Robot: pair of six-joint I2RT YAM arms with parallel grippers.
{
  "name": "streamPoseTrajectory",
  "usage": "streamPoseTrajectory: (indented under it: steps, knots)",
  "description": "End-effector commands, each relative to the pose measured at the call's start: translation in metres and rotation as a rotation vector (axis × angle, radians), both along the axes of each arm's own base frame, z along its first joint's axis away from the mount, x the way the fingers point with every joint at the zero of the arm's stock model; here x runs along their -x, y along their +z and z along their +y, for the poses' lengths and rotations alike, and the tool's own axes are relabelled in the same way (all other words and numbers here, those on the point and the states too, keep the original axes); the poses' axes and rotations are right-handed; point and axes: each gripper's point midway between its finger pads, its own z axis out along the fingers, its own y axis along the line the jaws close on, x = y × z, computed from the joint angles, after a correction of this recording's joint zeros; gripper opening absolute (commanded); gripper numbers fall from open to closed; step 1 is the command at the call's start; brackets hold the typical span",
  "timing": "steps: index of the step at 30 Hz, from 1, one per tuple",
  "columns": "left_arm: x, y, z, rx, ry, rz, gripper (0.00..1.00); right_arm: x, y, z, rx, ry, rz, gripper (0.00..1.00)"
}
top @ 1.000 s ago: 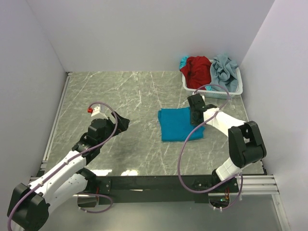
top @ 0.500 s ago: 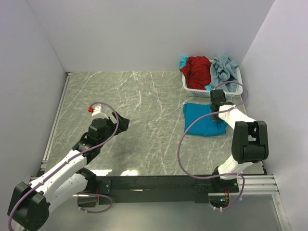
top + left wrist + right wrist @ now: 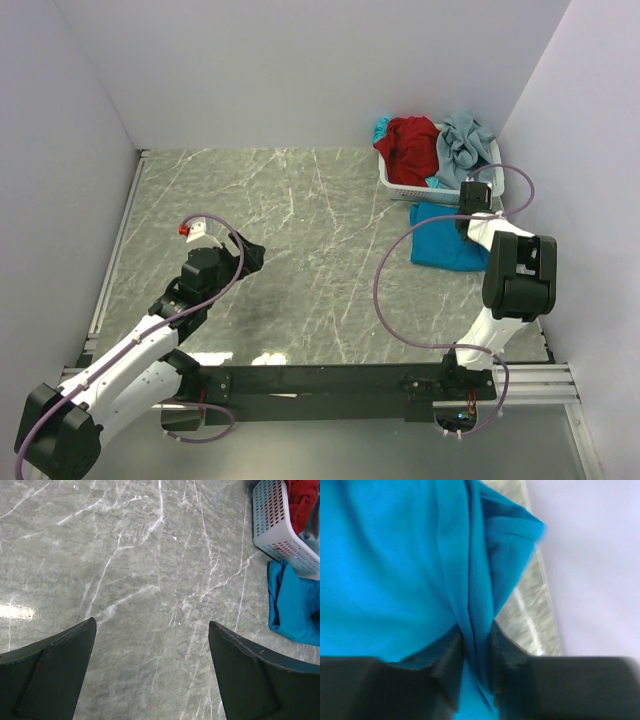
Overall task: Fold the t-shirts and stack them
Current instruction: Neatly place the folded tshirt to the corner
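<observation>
The folded teal-blue t-shirt (image 3: pixel 443 246) lies on the marble table at the right, just in front of the white basket (image 3: pixel 436 191). My right gripper (image 3: pixel 474 197) is over its far right corner, and the right wrist view shows it (image 3: pixel 477 635) shut on a fold of that t-shirt (image 3: pixel 385 565). A red t-shirt (image 3: pixel 411 143) and a pale grey-blue one (image 3: pixel 466 142) lie crumpled in the basket. Far to the left, my left gripper (image 3: pixel 254 256) is open and empty over bare table (image 3: pixel 151 622). Its view catches the teal-blue t-shirt (image 3: pixel 295 611) at the right edge.
The white lattice basket (image 3: pixel 280 522) stands in the back right corner against the walls. The right wall (image 3: pixel 592 555) is very close to the right gripper. A scrap of teal cloth (image 3: pixel 381 128) hangs at the basket's left rim.
My right gripper has dragged the teal-blue t-shirt from the table's middle right and back, up to the basket and the right wall. The left arm has barely moved.
</observation>
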Motion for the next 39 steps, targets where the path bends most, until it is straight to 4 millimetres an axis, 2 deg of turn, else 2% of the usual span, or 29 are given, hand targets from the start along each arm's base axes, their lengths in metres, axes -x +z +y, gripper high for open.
streamPoseTrajectory:
  steps: [1,2,4,5,6,9,10,12,13,15,16,17,18,20,21,22,24,25,27,28,32,34,39]
  knots:
    - [-0.003,0.008,0.002,-0.004,0.011,-0.037,0.99,-0.026,0.027,-0.022,0.090,-0.023,-0.088,0.34]
    - [-0.003,0.008,0.003,-0.001,0.018,-0.040,1.00,-0.028,0.030,-0.024,0.098,-0.028,-0.094,0.51]
    - [-0.004,0.007,0.004,0.002,0.027,-0.040,1.00,-0.026,0.033,-0.028,0.110,-0.053,-0.089,0.57]
    - [-0.004,0.007,0.004,0.003,0.028,-0.038,1.00,-0.026,0.037,-0.028,0.110,-0.074,-0.107,0.81]
    - [-0.004,0.008,0.004,0.004,0.030,-0.038,0.99,-0.024,0.040,-0.028,0.111,-0.086,-0.114,0.86]
    - [-0.004,0.009,0.004,0.003,0.030,-0.034,0.99,-0.020,0.063,-0.028,0.107,-0.124,-0.183,0.88]
    - [-0.004,0.010,0.004,0.005,0.032,-0.035,0.99,-0.019,0.083,-0.026,0.106,-0.130,-0.235,0.88]
    - [-0.004,0.009,0.004,0.008,0.035,-0.027,1.00,-0.013,0.095,-0.021,0.063,-0.152,-0.291,0.88]
    - [-0.004,0.009,0.004,0.010,0.034,-0.026,0.99,-0.011,0.114,-0.015,0.035,-0.142,-0.356,0.88]
    - [-0.004,0.010,0.001,0.020,0.026,-0.023,0.99,-0.010,0.112,0.010,-0.091,-0.099,-0.399,0.89]
    - [-0.005,0.010,0.000,0.025,0.019,-0.025,0.99,-0.008,0.121,0.021,-0.121,-0.082,-0.434,0.89]
    - [-0.004,0.009,-0.002,0.027,0.012,-0.021,0.99,-0.005,0.113,0.033,-0.168,-0.087,-0.439,0.90]
    - [-0.004,0.009,-0.002,0.028,0.011,-0.019,0.99,-0.005,0.106,0.057,-0.203,-0.041,-0.417,0.90]
    - [-0.004,0.008,-0.004,0.028,0.005,-0.011,0.99,0.000,0.090,0.075,-0.226,-0.038,-0.388,0.91]
    - [-0.004,0.008,-0.005,0.029,-0.001,-0.007,0.99,0.003,0.079,0.095,-0.227,-0.010,-0.340,0.91]
    - [-0.003,0.009,-0.005,0.032,-0.003,-0.008,0.99,0.005,0.064,0.095,-0.199,-0.032,-0.292,0.91]
    - [-0.002,0.009,-0.006,0.037,-0.007,-0.007,1.00,0.006,0.050,0.101,-0.175,-0.042,-0.240,0.91]
    - [-0.001,0.010,-0.006,0.041,-0.011,-0.010,0.99,0.007,0.033,0.104,-0.148,-0.042,-0.181,0.91]
    - [-0.001,0.010,-0.006,0.047,-0.012,-0.012,0.99,0.006,0.024,0.105,-0.124,-0.052,-0.131,0.91]
    - [-0.001,0.010,-0.005,0.046,-0.007,-0.014,0.99,0.007,0.010,0.109,-0.109,-0.043,-0.082,0.91]
    - [-0.002,0.010,-0.001,0.036,0.013,-0.014,0.99,0.006,-0.008,0.118,-0.068,-0.009,0.003,0.91]
    - [-0.002,0.009,-0.001,0.030,0.017,-0.008,0.99,0.015,-0.015,0.118,-0.044,-0.015,0.055,0.91]
    - [-0.004,0.007,0.000,0.020,0.025,-0.004,0.99,0.044,-0.017,0.114,-0.002,-0.027,0.140,0.91]
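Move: The right hand has the folded t-shirt pinched near its right edge; the shirt's middle lies about 9 cm to the left and 1 cm ahead, practically at finger height. The basket stands some 20 cm ahead and 12 cm left, the red t-shirt in it about 23 cm ahead and 20 cm left. From the idle left hand, the folded shirt is roughly 54 cm right, 3 cm ahead and 12 cm below. Right fingers open off the folded shirt, arc about 13 cm up and leftwards, then down at its near-left corner. ##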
